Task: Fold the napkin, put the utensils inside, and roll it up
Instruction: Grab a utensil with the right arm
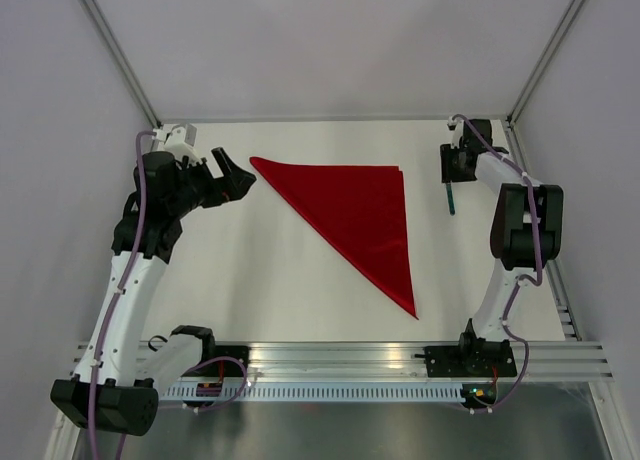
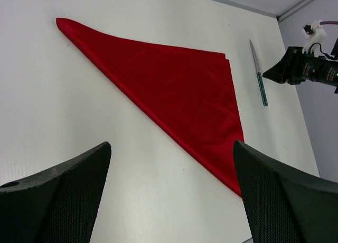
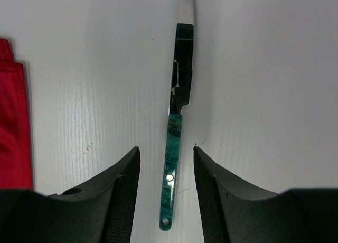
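The red napkin (image 1: pixel 360 210) (image 2: pixel 179 90) lies flat on the white table, folded into a triangle with its long edge running from far left to near right. A knife (image 1: pixel 451 198) (image 2: pixel 259 76) (image 3: pixel 174 148) with a green marbled handle lies just right of the napkin. My right gripper (image 1: pixel 455 165) (image 3: pixel 166 149) hangs over the knife, open, one finger on each side of the handle with a gap on both sides. A strip of napkin (image 3: pixel 13 127) shows at the left edge of the right wrist view. My left gripper (image 1: pixel 235 175) (image 2: pixel 171 143) stands wide open and empty beside the napkin's far left corner.
Pale walls close the table (image 1: pixel 250 270) on the left, back and right. An aluminium rail (image 1: pixel 330 360) carrying both arm bases runs along the near edge. The right arm (image 2: pixel 301 68) shows at the right in the left wrist view.
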`<action>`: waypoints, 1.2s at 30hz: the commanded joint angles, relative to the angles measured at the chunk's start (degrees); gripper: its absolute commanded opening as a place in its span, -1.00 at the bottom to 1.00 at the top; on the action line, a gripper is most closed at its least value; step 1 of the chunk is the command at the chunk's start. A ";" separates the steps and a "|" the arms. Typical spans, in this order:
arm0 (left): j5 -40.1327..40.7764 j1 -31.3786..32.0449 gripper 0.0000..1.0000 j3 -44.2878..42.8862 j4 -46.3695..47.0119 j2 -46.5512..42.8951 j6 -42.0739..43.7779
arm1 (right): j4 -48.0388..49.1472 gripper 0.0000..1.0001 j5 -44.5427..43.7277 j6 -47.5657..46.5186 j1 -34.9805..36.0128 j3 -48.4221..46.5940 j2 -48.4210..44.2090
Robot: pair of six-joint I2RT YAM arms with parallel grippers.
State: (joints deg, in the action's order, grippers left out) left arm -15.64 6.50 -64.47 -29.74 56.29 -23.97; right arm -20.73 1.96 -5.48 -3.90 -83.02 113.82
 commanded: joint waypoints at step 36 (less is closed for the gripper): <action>-0.27 -0.09 0.99 1.72 2.31 -2.68 -2.14 | -9.40 -0.99 7.53 -2.35 -2.08 -1.61 5.45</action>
State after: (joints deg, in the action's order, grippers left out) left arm -16.67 6.50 -62.39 -28.18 54.81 -24.01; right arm -22.37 7.86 -7.31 -5.76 -85.54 120.64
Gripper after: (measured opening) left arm 0.993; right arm 0.131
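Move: Just under the right hand lies the knife, its middle about 4 cm below and some 2 cm ahead, level sideways, with the green handle running back between the half-open fingers. The folded red napkin is the only neighbour, its middle roughly 25 cm to the left and 10 cm nearer the base. From the raised left hand the knife is about 50 cm to the right, 20 cm ahead and 29 cm down. Sinking about 4.5 cm almost straight down onto the knife, the right hand tips its fingers some 5 degrees steeper and stops at table level. It then stays there while the half-open fingers close from both sides, pinching the front part of the green handle; the wrist rolls only a few degrees meanwhile. ##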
